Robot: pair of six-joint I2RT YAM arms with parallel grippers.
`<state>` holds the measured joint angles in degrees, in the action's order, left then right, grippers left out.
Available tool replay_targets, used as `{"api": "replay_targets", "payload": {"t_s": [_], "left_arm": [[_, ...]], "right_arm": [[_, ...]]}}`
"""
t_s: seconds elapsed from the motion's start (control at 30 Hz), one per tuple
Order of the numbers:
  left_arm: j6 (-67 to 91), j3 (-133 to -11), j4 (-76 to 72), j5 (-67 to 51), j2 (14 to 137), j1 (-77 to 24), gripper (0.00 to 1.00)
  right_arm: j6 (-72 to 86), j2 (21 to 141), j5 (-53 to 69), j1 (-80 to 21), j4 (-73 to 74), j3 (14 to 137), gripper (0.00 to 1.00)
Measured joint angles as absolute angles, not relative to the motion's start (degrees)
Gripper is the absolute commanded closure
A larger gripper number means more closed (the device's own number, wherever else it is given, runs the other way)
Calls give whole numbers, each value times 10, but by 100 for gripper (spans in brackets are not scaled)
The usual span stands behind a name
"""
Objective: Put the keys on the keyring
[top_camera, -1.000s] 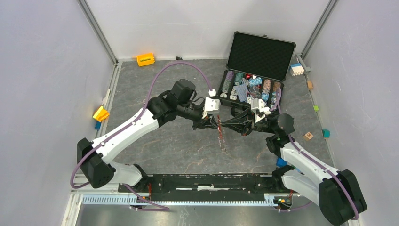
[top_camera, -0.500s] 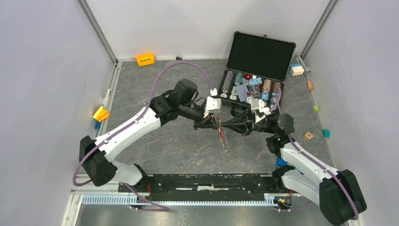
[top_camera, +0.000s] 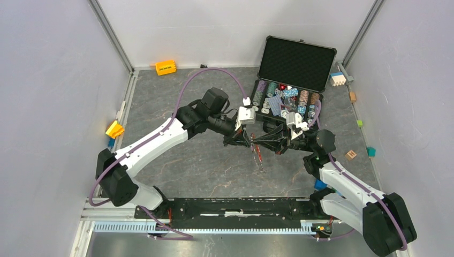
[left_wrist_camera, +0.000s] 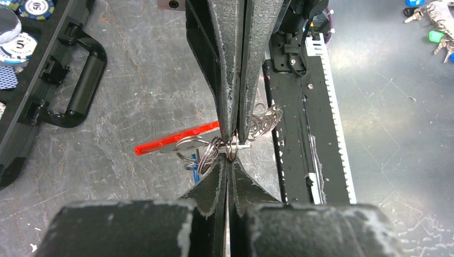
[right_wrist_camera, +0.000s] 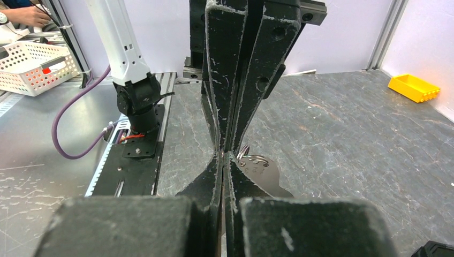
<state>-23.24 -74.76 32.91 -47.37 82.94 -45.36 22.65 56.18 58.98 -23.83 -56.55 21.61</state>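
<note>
The keyring hangs between the two grippers above the mid table, its red fob point(top_camera: 258, 157) dangling and its silver rings point(left_wrist_camera: 231, 148) bunched at the fingertips. My left gripper point(top_camera: 248, 140) is shut on one ring. My right gripper point(top_camera: 256, 142) meets it tip to tip and is shut on the same ring cluster. A flat silver key point(right_wrist_camera: 263, 172) with stamped digits hangs from a ring beside the right jaws. The red fob point(left_wrist_camera: 174, 141) points left in the left wrist view. Loose keys point(left_wrist_camera: 434, 16) with coloured tags lie beyond the black rail point(left_wrist_camera: 302, 107).
An open black case point(top_camera: 292, 75) of poker chips stands just behind the grippers. An orange block point(top_camera: 165, 67) lies at the back left, a yellow one point(top_camera: 114, 129) at the left wall. Small blocks point(top_camera: 351, 155) dot the right side.
My left arm has stayed close up to the right gripper and its jaws have shut on a ring. The hanging fob has swung slightly right. The right gripper has stayed shut.
</note>
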Motion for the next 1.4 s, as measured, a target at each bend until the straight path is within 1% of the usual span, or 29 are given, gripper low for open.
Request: {"api": "replay_targets", "payload": {"t_s": [0.37, 0.63, 0.93, 1.3, 1.4], "left_arm": [[-224, -764, 345, -493, 848, -450, 94], [-224, -785, 360, -501, 864, -447, 84], [-223, -805, 364, -501, 884, -446, 81], [-220, -821, 378, -495, 890, -444, 68], [-225, -826, 384, -489, 890, -444, 63]], "right_arm": [[227, 562, 590, -236, -572, 212, 100], [227, 562, 590, -235, -586, 211, 100], [227, 562, 590, -235, -595, 211, 100], [226, 562, 590, -235, -604, 211, 100], [222, 559, 590, -235, -604, 211, 100]]}}
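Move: Just ahead of the tips of the shut left fingers, about 2 cm forward and 1 cm lower, hangs the front cluster of rings with the blue key. The red strip's middle is some 3 cm forward and 3 cm below. The case handle lies about 9 cm to the right, 7 cm forward and 22 cm down. From the right hand, whose shut tips still grip the keyring, that front cluster lies about 2 cm forward, 1 cm left and 1 cm lower. Letting go of the small ring between the two grippers' tips, the left fingers open to about a third while the left hand eases roughly 1 cm forward and 1 cm to the right, towards the front rings and alongside the right fingertips, its fingers tipping some 5 degrees. The right hand keeps its shut grip on the keyring and rises by just under 1 cm. ##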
